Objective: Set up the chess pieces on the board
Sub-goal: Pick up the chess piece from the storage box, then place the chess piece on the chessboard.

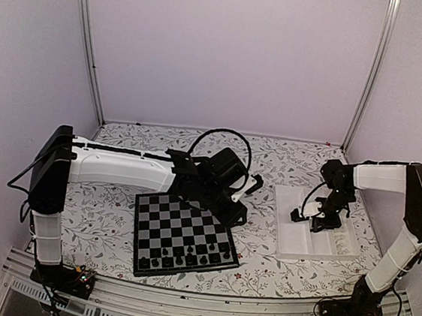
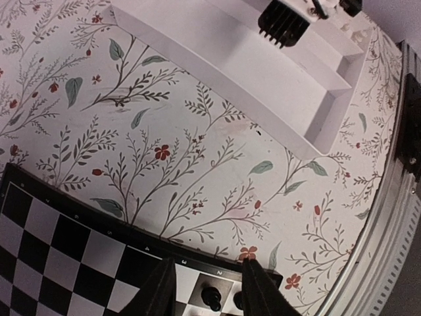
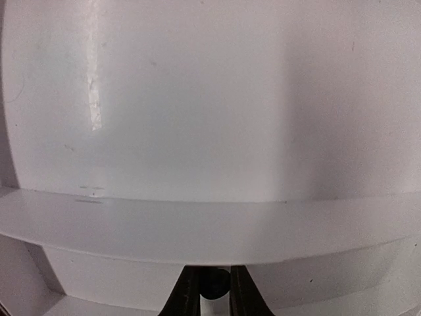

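Note:
The board (image 1: 177, 226) lies mid-table, turned a little, with several black chess pieces (image 1: 189, 260) along its near rows. My left gripper (image 1: 235, 212) hovers over the board's right edge, open and empty. In the left wrist view (image 2: 208, 263) its fingers frame the near right corner of the board (image 2: 66, 243), with two black pieces (image 2: 212, 297) on squares below. My right gripper (image 1: 317, 222) is down in the white tray (image 1: 300, 246). In the right wrist view (image 3: 214, 271) it is shut on one small black chess piece (image 3: 214, 284).
The white compartmented tray (image 2: 263, 85) lies right of the board, with a divider wall (image 3: 210, 227) just ahead of my right fingers. A flowered cloth (image 2: 217, 171) covers the table. A metal rail (image 1: 181, 302) runs along the near edge.

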Robot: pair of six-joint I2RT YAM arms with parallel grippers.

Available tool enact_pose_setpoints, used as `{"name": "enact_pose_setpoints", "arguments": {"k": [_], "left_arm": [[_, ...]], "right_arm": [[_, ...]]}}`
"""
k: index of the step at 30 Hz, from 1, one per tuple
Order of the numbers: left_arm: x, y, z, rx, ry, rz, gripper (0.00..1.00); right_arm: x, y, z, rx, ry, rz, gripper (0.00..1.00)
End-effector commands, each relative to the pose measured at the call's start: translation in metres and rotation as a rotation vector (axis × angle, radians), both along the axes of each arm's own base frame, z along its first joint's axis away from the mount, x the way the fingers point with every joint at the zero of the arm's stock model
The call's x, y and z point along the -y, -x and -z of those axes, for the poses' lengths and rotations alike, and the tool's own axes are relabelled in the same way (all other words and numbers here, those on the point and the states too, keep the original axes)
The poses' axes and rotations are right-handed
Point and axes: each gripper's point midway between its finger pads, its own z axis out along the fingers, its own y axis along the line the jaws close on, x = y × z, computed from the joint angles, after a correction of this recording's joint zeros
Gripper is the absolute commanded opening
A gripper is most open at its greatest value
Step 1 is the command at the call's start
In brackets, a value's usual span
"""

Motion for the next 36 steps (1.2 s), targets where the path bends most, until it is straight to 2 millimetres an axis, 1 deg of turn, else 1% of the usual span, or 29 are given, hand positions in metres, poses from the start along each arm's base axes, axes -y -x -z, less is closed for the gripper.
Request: {"name": "enact_pose_setpoints", "arguments": {"k": [1,3,5,7,9,11,13,14,16,17,18,19,21,22,24,29,32,36], "left_arm": [[0.004,0.007,-0.023,0.03,0.063,0.018,0.37],[0.004,0.007,-0.028,0.034,0.083,0.017,0.37],[0.005,0.008,-0.03,0.035,0.099,0.017,0.37],[0.007,0.008,-0.034,0.046,0.119,0.016,0.37],[0.009,0.007,-0.042,0.065,0.149,0.025,0.37],[0.015,0.008,-0.056,0.099,0.198,0.051,0.37],[0.022,0.01,-0.076,0.141,0.277,0.079,0.37],[0.025,0.012,-0.086,0.157,0.318,0.092,0.37],[0.03,0.016,-0.104,0.193,0.396,0.12,0.36],[0.032,0.019,-0.112,0.213,0.426,0.135,0.36],[0.036,0.021,-0.123,0.245,0.473,0.154,0.36],[0.038,0.025,-0.13,0.269,0.501,0.174,0.36],[0.043,0.031,-0.138,0.313,0.518,0.213,0.37],[0.044,0.033,-0.14,0.333,0.514,0.224,0.37],[0.044,0.034,-0.137,0.361,0.492,0.242,0.37],[0.041,0.039,-0.126,0.397,0.44,0.301,0.35],[0.043,0.041,-0.129,0.413,0.441,0.317,0.34],[0.045,0.04,-0.13,0.429,0.437,0.317,0.34]], "right_arm": [[0.011,0.004,-0.029,-0.048,-0.088,0.136,0.13],[0.007,0.004,-0.049,-0.049,-0.15,0.178,0.13],[-0.002,0.006,-0.068,-0.05,-0.218,0.202,0.13],[-0.016,0.009,-0.093,-0.047,-0.315,0.224,0.13],[-0.035,0.013,-0.116,-0.067,-0.44,0.24,0.13],[-0.056,0.017,-0.139,-0.102,-0.573,0.243,0.13],[-0.079,0.021,-0.159,-0.144,-0.698,0.23,0.13],[-0.09,0.023,-0.165,-0.164,-0.738,0.222,0.13],[-0.111,0.029,-0.173,-0.199,-0.795,0.194,0.13],[-0.123,0.035,-0.177,-0.222,-0.819,0.164,0.13],[-0.132,0.04,-0.181,-0.247,-0.841,0.149,0.13],[-0.14,0.044,-0.184,-0.27,-0.86,0.136,0.13],[-0.151,0.051,-0.188,-0.313,-0.881,0.116,0.13],[-0.155,0.054,-0.19,-0.329,-0.889,0.106,0.13],[-0.161,0.061,-0.194,-0.352,-0.902,0.085,0.14],[-0.169,0.075,-0.201,-0.379,-0.914,0.049,0.14],[-0.173,0.079,-0.202,-0.394,-0.916,0.037,0.14],[-0.178,0.084,-0.203,-0.409,-0.921,0.023,0.14]]}}
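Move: Down in the middle compartment of the storage box, the right hand already pinches a black chess piece; the box's middle is right at that hand and the white pieces lie some 10 cm to its right, 2 cm nearer. The left hand's open fingers, the place to bring the piece, are about 27 cm left, 5 cm back and 9 cm above. From the left hand the piece lies about 27 cm right, 5 cm ahead, 9 cm below; the board's middle is 20 cm left, 3 cm back and 10 cm below. Lifting the held piece out of the storage box, the right hand goes nearly straight up at first, then sweeps left and up and finally draws back, ending some 19 cm higher and 17 cm farther left, fingers tilted about 50 degrees to point at the left gripper. The left hand rises about 11 cm, edging right and back, and turns its still part-open fingers up towards the piece. ##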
